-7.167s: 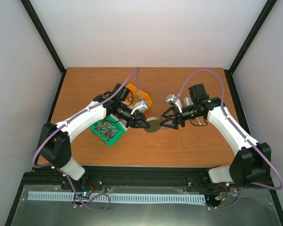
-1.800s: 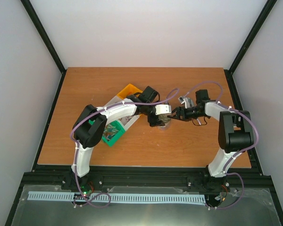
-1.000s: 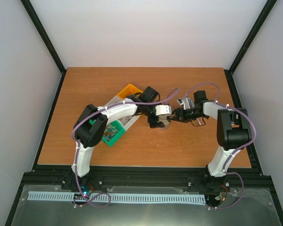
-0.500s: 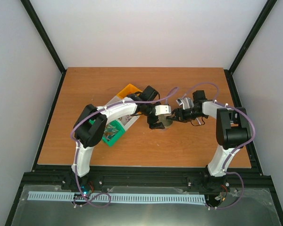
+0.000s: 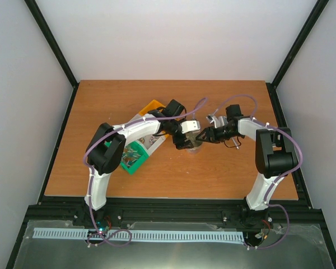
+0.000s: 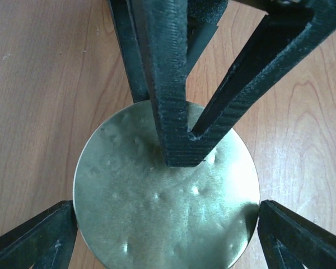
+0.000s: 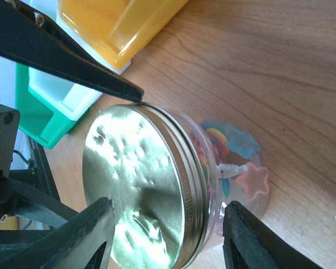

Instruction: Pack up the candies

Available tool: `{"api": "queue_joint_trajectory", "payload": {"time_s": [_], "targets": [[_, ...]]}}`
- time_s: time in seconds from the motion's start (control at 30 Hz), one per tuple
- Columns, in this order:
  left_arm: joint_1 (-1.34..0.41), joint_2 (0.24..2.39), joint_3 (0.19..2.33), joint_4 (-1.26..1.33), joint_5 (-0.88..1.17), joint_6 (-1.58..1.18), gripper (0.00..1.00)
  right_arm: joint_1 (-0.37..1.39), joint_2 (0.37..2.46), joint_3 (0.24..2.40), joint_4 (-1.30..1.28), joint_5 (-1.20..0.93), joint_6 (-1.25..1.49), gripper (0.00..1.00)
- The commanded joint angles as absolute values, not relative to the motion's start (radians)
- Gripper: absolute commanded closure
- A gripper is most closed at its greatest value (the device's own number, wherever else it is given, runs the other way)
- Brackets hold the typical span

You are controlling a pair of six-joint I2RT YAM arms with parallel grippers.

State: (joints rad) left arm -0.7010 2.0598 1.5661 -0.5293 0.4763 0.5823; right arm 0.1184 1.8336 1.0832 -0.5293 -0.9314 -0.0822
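A clear jar [image 5: 194, 145] with a gold metal lid [image 6: 162, 207] stands on the table mid-scene. Through its wall I see the candies [image 7: 238, 168]: a striped lollipop, a pink star and a blue star. My left gripper [image 6: 167, 224] hangs tilted above the jar, its two fingertips against opposite edges of the lid. My right gripper [image 7: 168, 224] reaches in from the right and straddles the jar. One of its fingers [image 6: 176, 129] lies over the lid's top and the other stands beside the glass wall, with a small gap showing.
An orange bin [image 5: 154, 106], a white bin [image 7: 73, 92] and a green bin [image 5: 132, 158] sit bunched just left of the jar, under my left forearm. Both arms curve inward and meet at the jar. Black frame posts stand at the table's corners.
My left wrist has rolled above the lid and its jaws have opened around the rim. The right gripper has edged slightly left with its jaws narrowing. The jar stays put.
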Motion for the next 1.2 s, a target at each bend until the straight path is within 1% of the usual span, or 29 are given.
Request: {"api": "queue_joint_trajectory", "payload": {"time_s": [0.0,0.1,0.23,0.4,0.63,0.8,1.03,1.17], "targets": [[-0.692,2.042,1.581,-0.52,0.463,0.567,0.12,0.127,1.843,1.119,-0.552,-0.913,-0.099,0.46],[-0.685,2.037,1.579,-0.524,0.494,0.561,0.13,0.129,1.848,1.122,-0.556,-0.898,-0.103,0.47],[-0.674,2.039,1.594,-0.539,0.54,0.545,0.17,0.132,1.857,1.125,-0.556,-0.886,-0.104,0.49],[-0.662,2.058,1.619,-0.548,0.538,0.51,0.19,0.133,1.867,1.128,-0.561,-0.882,-0.106,0.5],[-0.658,2.113,1.668,-0.571,0.509,0.466,0.25,0.134,1.878,1.136,-0.562,-0.876,-0.107,0.5],[-0.658,2.136,1.679,-0.591,0.501,0.469,0.33,0.134,1.886,1.148,-0.573,-0.877,-0.11,0.5],[-0.649,2.182,1.694,-0.643,0.529,0.498,0.54,0.134,1.885,1.183,-0.592,-0.87,-0.123,0.49],[-0.649,2.211,1.72,-0.703,0.557,0.529,0.62,0.135,1.897,1.192,-0.58,-0.867,-0.116,0.51]]}}
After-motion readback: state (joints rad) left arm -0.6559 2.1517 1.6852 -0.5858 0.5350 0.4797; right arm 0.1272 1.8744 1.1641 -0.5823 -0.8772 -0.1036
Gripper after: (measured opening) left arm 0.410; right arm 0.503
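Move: The lid sits on the jar, its middle roughly 2 cm right of the left hand, level with it in reach and height, between its wide-open fingers. From the right hand the lid is some 3 cm left and 2 cm back, about level in height. The orange tray lies about 10 cm ahead and 10 cm left of the left hand, the white tray 4 cm ahead and 17 cm left, both some 6 cm lower. Left hand shifts about 2 cm forward across the lid and half-closes, its rear finger ending over the lid. ##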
